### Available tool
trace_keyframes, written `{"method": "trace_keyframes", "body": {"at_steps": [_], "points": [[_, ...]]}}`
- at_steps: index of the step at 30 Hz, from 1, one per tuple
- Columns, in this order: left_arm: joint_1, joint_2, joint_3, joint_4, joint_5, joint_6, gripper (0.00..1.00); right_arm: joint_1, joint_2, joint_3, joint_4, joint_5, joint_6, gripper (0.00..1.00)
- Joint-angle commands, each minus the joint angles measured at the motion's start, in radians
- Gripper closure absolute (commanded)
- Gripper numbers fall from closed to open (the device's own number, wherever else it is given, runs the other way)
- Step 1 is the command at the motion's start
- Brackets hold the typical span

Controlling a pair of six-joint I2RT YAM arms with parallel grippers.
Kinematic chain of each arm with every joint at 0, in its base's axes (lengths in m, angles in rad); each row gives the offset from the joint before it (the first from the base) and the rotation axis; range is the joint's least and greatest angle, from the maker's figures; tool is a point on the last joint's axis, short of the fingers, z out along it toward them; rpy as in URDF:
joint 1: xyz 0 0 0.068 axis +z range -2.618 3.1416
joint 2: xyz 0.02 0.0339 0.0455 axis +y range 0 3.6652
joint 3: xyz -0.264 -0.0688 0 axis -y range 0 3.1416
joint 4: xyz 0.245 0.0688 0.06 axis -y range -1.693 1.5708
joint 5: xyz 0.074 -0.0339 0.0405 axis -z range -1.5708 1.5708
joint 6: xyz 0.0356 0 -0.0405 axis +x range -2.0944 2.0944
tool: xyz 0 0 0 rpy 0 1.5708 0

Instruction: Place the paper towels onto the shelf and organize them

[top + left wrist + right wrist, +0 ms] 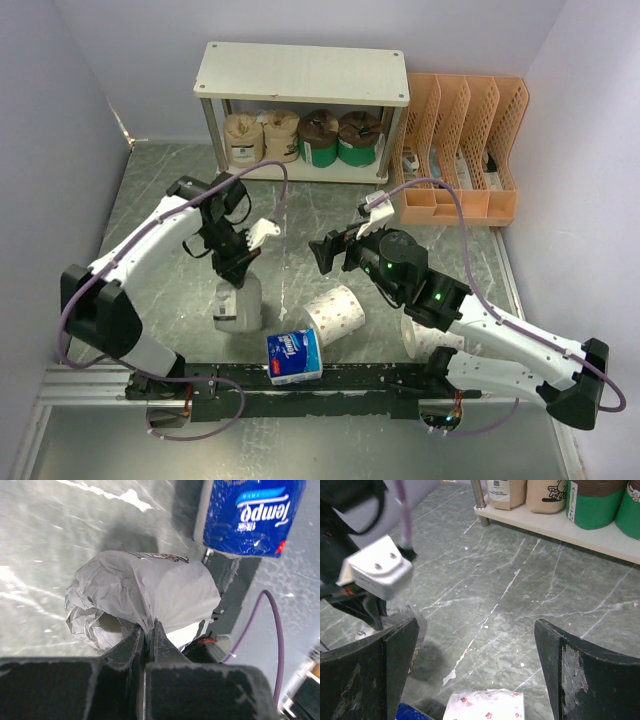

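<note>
A grey paper towel roll [238, 305] [145, 595] hangs from my left gripper just above the table, left of centre. My left gripper [235, 272] [148, 630] reaches down onto it and is shut on a fold of its crinkled wrapper. A blue-and-white pack [295, 357] [250, 515] lies near the front rail. One white dotted roll [335, 315] [485, 706] lies at the centre, another [430, 335] under the right arm. My right gripper [335, 255] [475, 630] hovers open over bare table. The shelf [300, 72] [560, 530] holds two tan rolls [262, 135] and two brown-and-green rolls [340, 137] on its lower board.
An orange perforated file organizer [460, 150] stands right of the shelf. The shelf's top board carries nothing. A dark rail [380, 378] runs along the near edge. White walls close in the left, right and back sides.
</note>
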Motion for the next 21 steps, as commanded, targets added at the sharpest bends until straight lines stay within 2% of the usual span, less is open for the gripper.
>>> {"method": "trace_keyframes", "body": {"at_steps": [1,4,7,11,17,21], "points": [[-0.029,-0.073,0.141,-0.012,-0.144,-0.113,0.93,-0.012,-0.017,-0.001,0.008,0.020,-0.020,0.00],[-0.029,-0.075,0.231,0.018,-0.288,-0.189,0.93,-0.016,-0.013,0.003,0.008,0.023,-0.026,0.00],[-0.029,-0.096,0.295,0.124,-0.456,-0.267,0.93,-0.020,-0.011,0.005,0.013,0.027,-0.034,0.00],[-0.030,-0.106,0.383,0.221,-0.683,-0.307,0.93,-0.025,-0.013,0.006,0.016,0.029,-0.030,0.00],[-0.041,-0.129,0.430,0.402,-0.946,-0.294,0.93,-0.029,-0.015,0.001,0.024,0.036,-0.026,0.00],[-0.069,-0.133,0.435,0.581,-1.105,-0.209,0.93,-0.032,0.000,0.017,0.021,0.041,-0.033,0.00]]}}
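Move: The left gripper holds the grey paper roll just off the table. The left half of the shelf's empty top board lies about 37 cm ahead, 2 cm to the right and 10 cm above it. Under that board, the leftmost tan roll stands some 35 cm ahead and 1 cm left. The flowered roll lies 21 cm right and 2 cm back. From the right hand, that part of the board is about 31 cm ahead and 16 cm left. Carry the grey roll with the left gripper forward and up together, about 17 cm each way, towards the shelf's left end, easing some 6 cm left as you go. On the way swing the fingers up from pointing down to pointing forward, nearly 60 degrees, with a counter-clockwise turn. Keep the fingers pinched on its wrapper. ##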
